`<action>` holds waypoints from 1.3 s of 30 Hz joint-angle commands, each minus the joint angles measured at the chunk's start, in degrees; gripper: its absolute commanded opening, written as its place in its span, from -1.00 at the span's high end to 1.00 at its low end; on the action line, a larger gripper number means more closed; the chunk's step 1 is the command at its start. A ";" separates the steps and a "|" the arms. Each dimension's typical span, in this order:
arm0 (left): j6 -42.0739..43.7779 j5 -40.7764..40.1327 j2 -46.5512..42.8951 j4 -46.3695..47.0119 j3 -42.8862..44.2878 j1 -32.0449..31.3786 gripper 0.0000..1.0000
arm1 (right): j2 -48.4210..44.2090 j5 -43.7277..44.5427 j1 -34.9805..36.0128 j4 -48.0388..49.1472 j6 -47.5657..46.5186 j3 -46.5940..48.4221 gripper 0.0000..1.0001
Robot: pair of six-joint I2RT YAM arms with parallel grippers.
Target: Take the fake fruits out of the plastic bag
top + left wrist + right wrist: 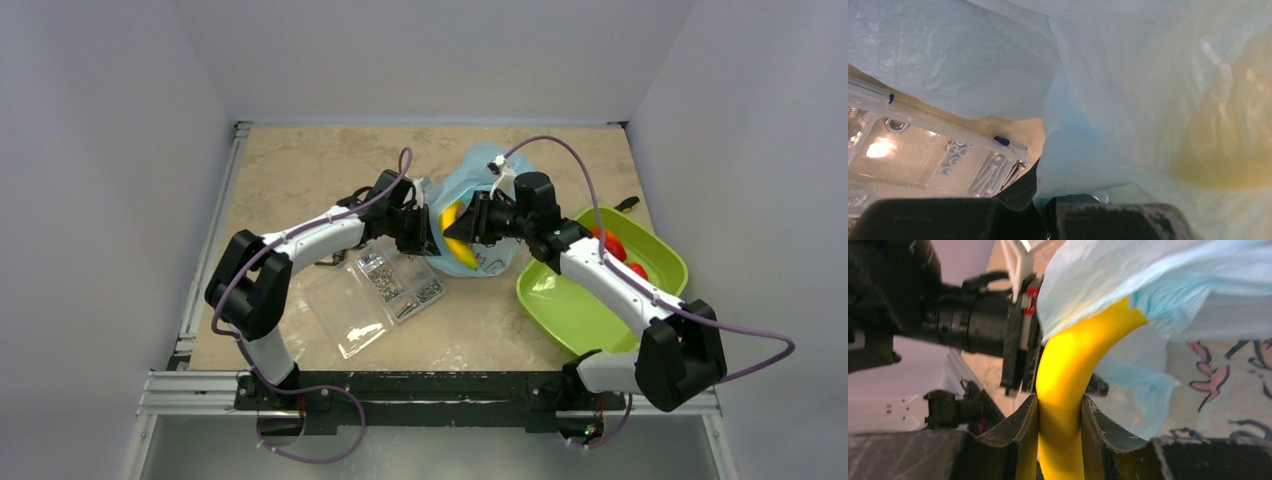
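The light-blue plastic bag lies at the middle back of the table, its mouth toward the arms. My left gripper is shut on the bag's left edge; in the left wrist view the thin film runs down between the closed fingers. My right gripper is shut on the yellow banana at the bag's mouth. In the right wrist view the banana sits clamped between both pads, its far end still under the bag. Two red fruits lie in the lime-green tray.
A clear compartment box with screws lies open by the left forearm, also visible in the left wrist view. The green tray sits at the right, under my right arm. Grey walls enclose the table on three sides.
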 commanded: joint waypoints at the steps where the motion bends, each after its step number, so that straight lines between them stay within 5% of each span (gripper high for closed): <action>1: 1.21 -0.20 -0.70 -0.53 1.94 -0.18 1.00 | -5.05 -7.35 0.06 -11.89 -4.29 2.20 1.00; 10: 0.36 0.22 -1.36 0.04 1.58 0.19 1.00 | -17.51 3.64 0.03 -28.49 -8.26 0.15 1.00; 16: 0.28 0.30 -1.21 0.00 1.49 0.17 1.00 | -30.07 37.69 0.06 -35.72 -2.52 2.22 1.00; 20: 0.04 1.27 -1.06 0.17 1.67 0.15 1.00 | -28.97 53.70 -0.08 -40.35 2.29 1.91 1.00; 39: 0.96 0.75 -1.91 -0.92 2.37 0.12 1.00 | -9.57 46.72 -10.08 -24.64 8.55 -12.49 1.00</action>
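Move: The yellow banana is already pinched between the right fingers, one end still under the bag's rim. The green tray it is taken to has its middle about 31 cm right of that hand, 6 cm back and 18 cm below. In the tray, the red pepper lies roughly 9 cm farther out than its middle. The blue bag's middle is about 4 cm right of the right hand, 2 cm ahead and 11 cm below. From the left hand, the tray is some 35 cm right, 8 cm back, 9 cm below. The banana, kept pinched in the right fingers, is drawn back about 7 cm clear of the bag, then swung some 20 cm right in a low arc and lowered roughly 15 cm from its peak over the tray's left part. The wrist turns clockwise some 50 degrees, tipping the fingers steeply down. The left hand stays put, shut on the bag's rim. ##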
